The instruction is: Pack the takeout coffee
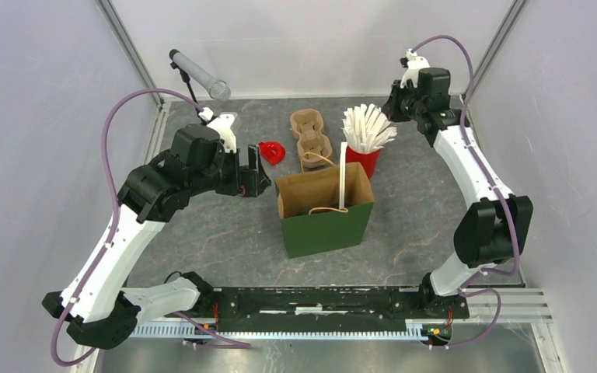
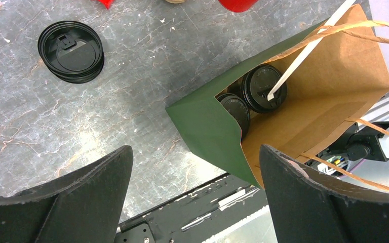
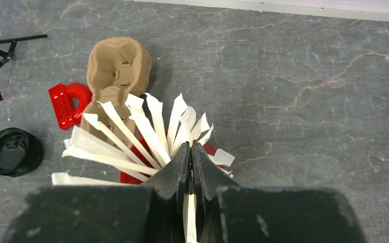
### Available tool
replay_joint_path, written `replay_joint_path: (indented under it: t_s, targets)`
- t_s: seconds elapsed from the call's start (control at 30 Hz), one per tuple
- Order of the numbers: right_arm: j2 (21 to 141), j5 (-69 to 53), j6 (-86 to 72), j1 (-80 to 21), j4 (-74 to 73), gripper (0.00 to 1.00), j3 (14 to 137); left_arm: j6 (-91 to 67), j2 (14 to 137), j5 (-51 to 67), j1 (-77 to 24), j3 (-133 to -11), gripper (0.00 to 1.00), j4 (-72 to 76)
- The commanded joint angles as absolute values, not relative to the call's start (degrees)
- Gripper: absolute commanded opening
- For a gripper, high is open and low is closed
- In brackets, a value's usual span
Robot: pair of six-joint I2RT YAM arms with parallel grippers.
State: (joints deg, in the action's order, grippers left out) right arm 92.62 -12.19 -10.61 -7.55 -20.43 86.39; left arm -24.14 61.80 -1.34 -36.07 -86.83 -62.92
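A green paper bag [image 1: 328,229] stands open mid-table, brown inside [image 2: 334,96]. Two coffee cups with black lids [image 2: 263,88] sit in it, and a white wrapped straw [image 2: 309,50] leans out of the top. My left gripper [image 2: 195,149] hangs wide open just left of the bag [image 1: 258,177], holding nothing. My right gripper [image 3: 190,146] hovers at the tips of the white straws [image 3: 131,126] fanned out of a red cup [image 1: 364,159]. Its jaws are together but for a thin slit; a white strip shows in the slit, and I cannot tell whether it is gripped.
A brown pulp cup carrier [image 1: 311,136] lies behind the bag, with a small red plastic piece [image 1: 274,151] to its left. A stack of black lids [image 2: 71,50] lies on the table left of the bag. A small tripod with a grey tube [image 1: 198,74] stands at the back left.
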Motion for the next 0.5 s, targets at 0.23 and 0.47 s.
replay_joint_path:
  t_s: [0.23,0.47]
  targets:
    - [94.8,-14.1,-7.7,-9.5,-18.4,0.28,87.4,-23.0,62.6,-0.9,-35.9,-89.5,1.00,-62.4]
    - [91.1,-9.9,-5.8,-9.4,-28.9,0.43,96.6,-22.7,60.0,-1.3,-35.8,-89.0,1.00,-63.1]
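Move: The straws fan out of their red cup just below and beyond the right hand, their middle about 2 cm ahead, 3 cm to its left and 10 cm down. The red cup is beneath them, some 18 cm below the hand. From this hand the cardboard carrier is roughly 14 cm ahead and 17 cm left, and the green bag about 18 cm back and 14 cm left. From the left hand the straws lie some 29 cm ahead, 24 cm right and 16 cm down. Down and to the left, about 2 cm each way, the right hand eases in over the straw tops, swinging slightly counter-clockwise, then starts lifting again by roughly 1 cm. Its nearly shut fingers open to a bit under half, ending with the upper ends of several straws in the gap between them. ##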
